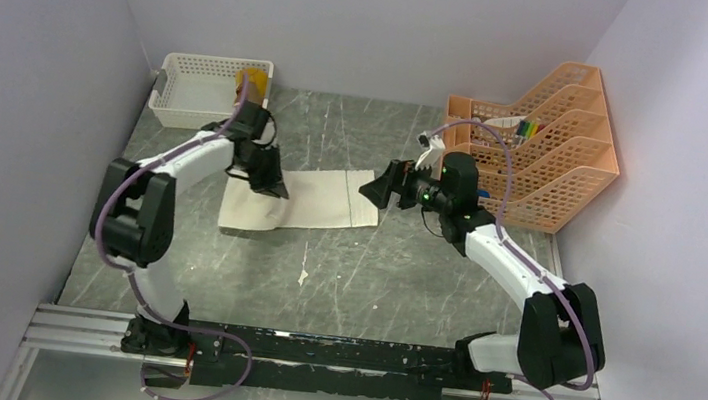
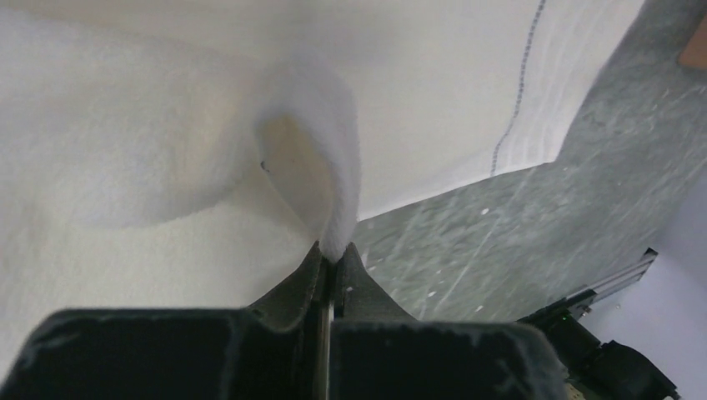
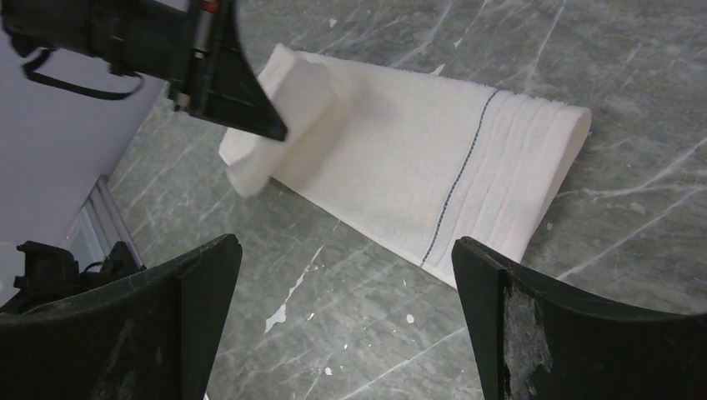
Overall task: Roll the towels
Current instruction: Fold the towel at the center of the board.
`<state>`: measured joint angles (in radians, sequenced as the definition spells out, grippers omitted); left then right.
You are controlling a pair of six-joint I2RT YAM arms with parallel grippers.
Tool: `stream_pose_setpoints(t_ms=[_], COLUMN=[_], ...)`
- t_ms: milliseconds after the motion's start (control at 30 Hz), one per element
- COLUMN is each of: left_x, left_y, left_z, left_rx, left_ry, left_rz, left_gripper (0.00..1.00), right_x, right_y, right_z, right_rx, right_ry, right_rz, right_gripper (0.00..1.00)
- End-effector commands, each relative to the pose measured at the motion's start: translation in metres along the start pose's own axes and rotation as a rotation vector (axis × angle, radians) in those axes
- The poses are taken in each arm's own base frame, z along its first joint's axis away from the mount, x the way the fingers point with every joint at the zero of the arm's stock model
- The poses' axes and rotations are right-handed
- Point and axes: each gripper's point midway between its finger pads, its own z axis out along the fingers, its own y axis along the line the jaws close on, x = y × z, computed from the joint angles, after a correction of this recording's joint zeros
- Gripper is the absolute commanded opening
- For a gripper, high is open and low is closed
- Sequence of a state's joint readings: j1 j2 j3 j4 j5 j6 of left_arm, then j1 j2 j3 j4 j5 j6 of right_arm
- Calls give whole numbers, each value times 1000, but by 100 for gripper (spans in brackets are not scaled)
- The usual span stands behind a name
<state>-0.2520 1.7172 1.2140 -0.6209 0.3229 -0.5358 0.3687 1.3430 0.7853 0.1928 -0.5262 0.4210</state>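
A cream towel (image 1: pixel 325 200) lies flat in the middle of the table, its stitched end (image 3: pixel 508 158) toward the right. My left gripper (image 1: pixel 273 187) is shut on the towel's left end (image 2: pixel 338 225), which is lifted and curled over the flat part (image 3: pixel 292 92). In the left wrist view the fingertips (image 2: pixel 321 262) pinch that fold of cloth. My right gripper (image 3: pixel 346 246) hangs open just off the towel's right end, above bare table, with nothing between its fingers. A mustard-yellow towel (image 1: pixel 253 81) shows in the white basket.
The white lattice basket (image 1: pixel 203 92) stands at the back left, close behind my left arm. An orange file rack (image 1: pixel 547 147) stands at the back right, behind my right arm. Walls close in on both sides. A metal rail (image 1: pixel 313 351) runs along the near edge.
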Motion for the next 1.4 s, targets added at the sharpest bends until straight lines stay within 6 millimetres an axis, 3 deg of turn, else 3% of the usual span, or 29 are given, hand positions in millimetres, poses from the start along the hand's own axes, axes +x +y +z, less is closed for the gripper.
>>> stream_pose_setpoints(t_ms=[0,233,367,533,1033,1367], left_x=[-17,-25,-27,-21,-10,-10], left_y=[-61,-118,-137,-145,-181,-179], left_z=[22,62,77,91,105,120], left_rx=[122,178,224,246,327,339], left_ry=[-18,12,14,34,28,3], left_rz=[-11,34,19,4,-41,-78], left_gripper=[7,7,7,7,7,7], right_x=[-16,-17,-19,-20,-20,-17], right_y=[9,4,3,1,-5,-8], right_z=[-7,-19,-23,-26,-27,-27], right_rx=[-6,46,60,76,106,117], right_ry=[-41,-55,-60,-64,-74,-72], right_rz=[-31,-64,-73,-84,-83,-79], right_gripper=[100,100,100,100,100,100])
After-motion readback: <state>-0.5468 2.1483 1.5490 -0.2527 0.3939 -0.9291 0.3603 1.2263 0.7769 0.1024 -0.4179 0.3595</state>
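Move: The left hand holds the white towel's loose end, bound for its striped right end, about 21 cm to the right, 3 cm ahead and 5 cm below. The white basket sits roughly 23 cm ahead and 16 cm left, with the rolled yellow towel about 25 cm ahead and 7 cm left. From the empty right hand, the striped end is some 6 cm left, 4 cm ahead and 14 cm below. Left hand, still pinching, carries the loose end 19 cm right, 6 cm forward; open right hand rises 2 cm. ##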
